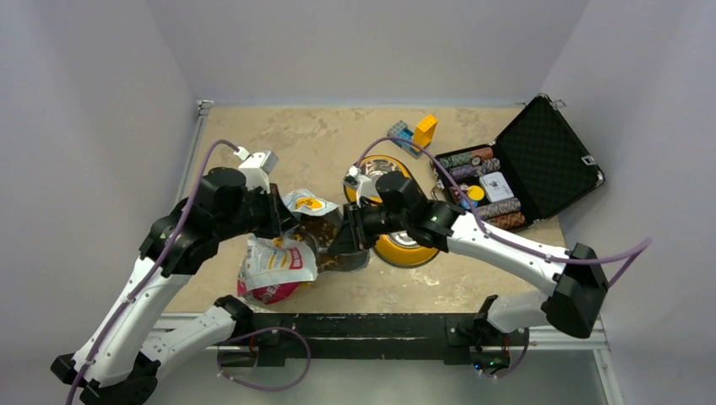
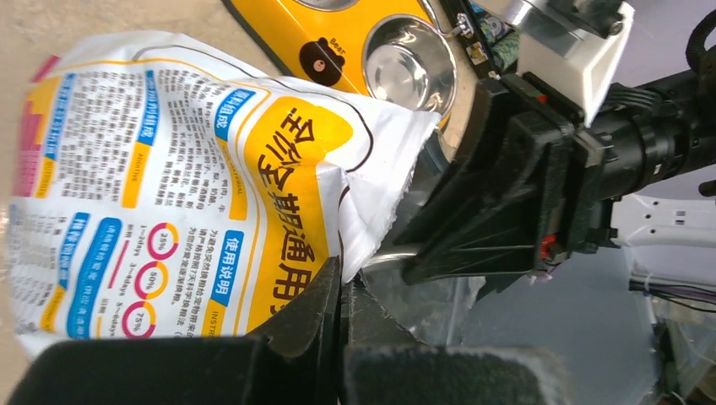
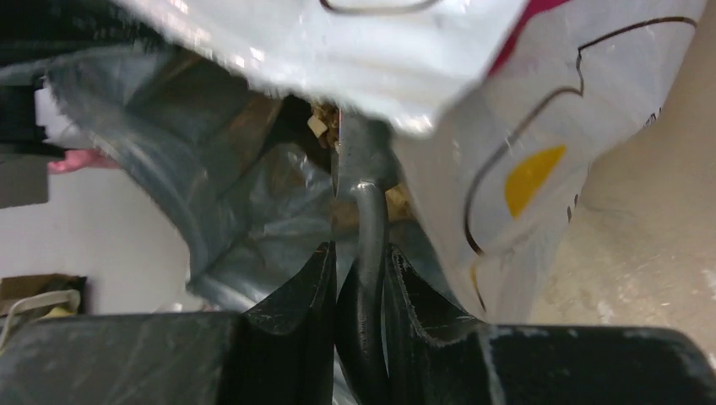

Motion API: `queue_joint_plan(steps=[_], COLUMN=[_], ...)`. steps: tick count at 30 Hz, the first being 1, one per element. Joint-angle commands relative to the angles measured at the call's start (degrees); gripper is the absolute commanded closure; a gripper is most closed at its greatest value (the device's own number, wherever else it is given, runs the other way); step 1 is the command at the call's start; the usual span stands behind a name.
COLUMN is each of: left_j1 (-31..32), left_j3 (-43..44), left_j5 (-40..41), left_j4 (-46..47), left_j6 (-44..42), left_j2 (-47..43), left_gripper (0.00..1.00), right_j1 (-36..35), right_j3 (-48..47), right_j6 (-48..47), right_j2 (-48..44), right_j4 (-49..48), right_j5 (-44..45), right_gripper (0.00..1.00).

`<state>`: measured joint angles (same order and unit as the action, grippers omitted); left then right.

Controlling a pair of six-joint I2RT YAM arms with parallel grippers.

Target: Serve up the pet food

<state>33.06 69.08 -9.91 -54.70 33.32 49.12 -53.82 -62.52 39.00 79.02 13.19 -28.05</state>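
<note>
The glossy white-orange-pink bag (image 1: 272,268) lies open near the table's front, and brown pet food (image 1: 324,233) shows in its mouth. My left gripper (image 1: 285,221) is shut on the bag's torn upper edge (image 2: 371,211), jaws pressed together on the film (image 2: 344,274). My right gripper (image 3: 359,253) is shut on the dark handle of a scoop (image 3: 368,211) that reaches into the bag's silver inside. A few tan pellets (image 3: 324,125) show past the handle; the scoop's head is hidden. In the top view the right gripper (image 1: 342,240) sits at the bag's mouth.
A yellow double feeder (image 1: 404,251) with steel bowls (image 2: 409,63) stands just right of the bag. An open black case of poker chips (image 1: 515,181) sits at the back right. Toy blocks (image 1: 418,131) lie behind the feeder.
</note>
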Motion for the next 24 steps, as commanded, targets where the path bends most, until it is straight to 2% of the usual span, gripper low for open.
queue_joint_plan(steps=[1, 7, 11, 24], left_j1=[0.78, 0.78, 0.78, 0.78], left_j3=[6.24, 8.57, 9.01, 7.91], left_j5=[1.34, 6.93, 7.48, 4.37], left_j4=[0.23, -2.33, -2.25, -1.3], left_j6=[-3.4, -5.63, -5.64, -4.31], left_j2=[-4.41, -5.42, -5.61, -4.4], left_gripper=[1.0, 1.0, 1.0, 1.0], right_j1=[1.09, 1.83, 2.53, 5.49], right_j3=[5.06, 8.27, 8.05, 12.19], right_j6=[5.57, 6.74, 7.76, 17.26], right_j2=[-8.13, -11.96, -13.22, -18.25], right_j4=[-14.98, -7.82, -2.91, -1.94], right_j5=[-7.98, -4.22, -1.68, -3.17], right_gripper=[1.0, 1.0, 1.0, 1.0])
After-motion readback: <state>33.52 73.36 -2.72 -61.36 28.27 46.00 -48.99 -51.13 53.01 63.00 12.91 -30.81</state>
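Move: My right hand grips the scoop by its handle, with the scoop head down in the pet food bag. The near bowl lies about 18 cm to its right, 5 cm ahead and 18 cm below; the far bowl is some 11 cm right and 17 ahead. The bag's mouth is 5 cm left and 2 ahead. From my left hand, pinching the bag's rim, the near bowl is roughly 26 cm right, level ahead, 20 below. I draw the scoop out through the bag's mouth towards the near bowl: my right hand goes about 5 cm right, rising 2 cm and easing 2 cm back early on, fingers still shut on the handle, wrist rolling some 10 degrees with its forward side dipping. Meanwhile my left hand keeps its pinch and pulls the rim about 3.5 cm left and slightly up, then holds still. ##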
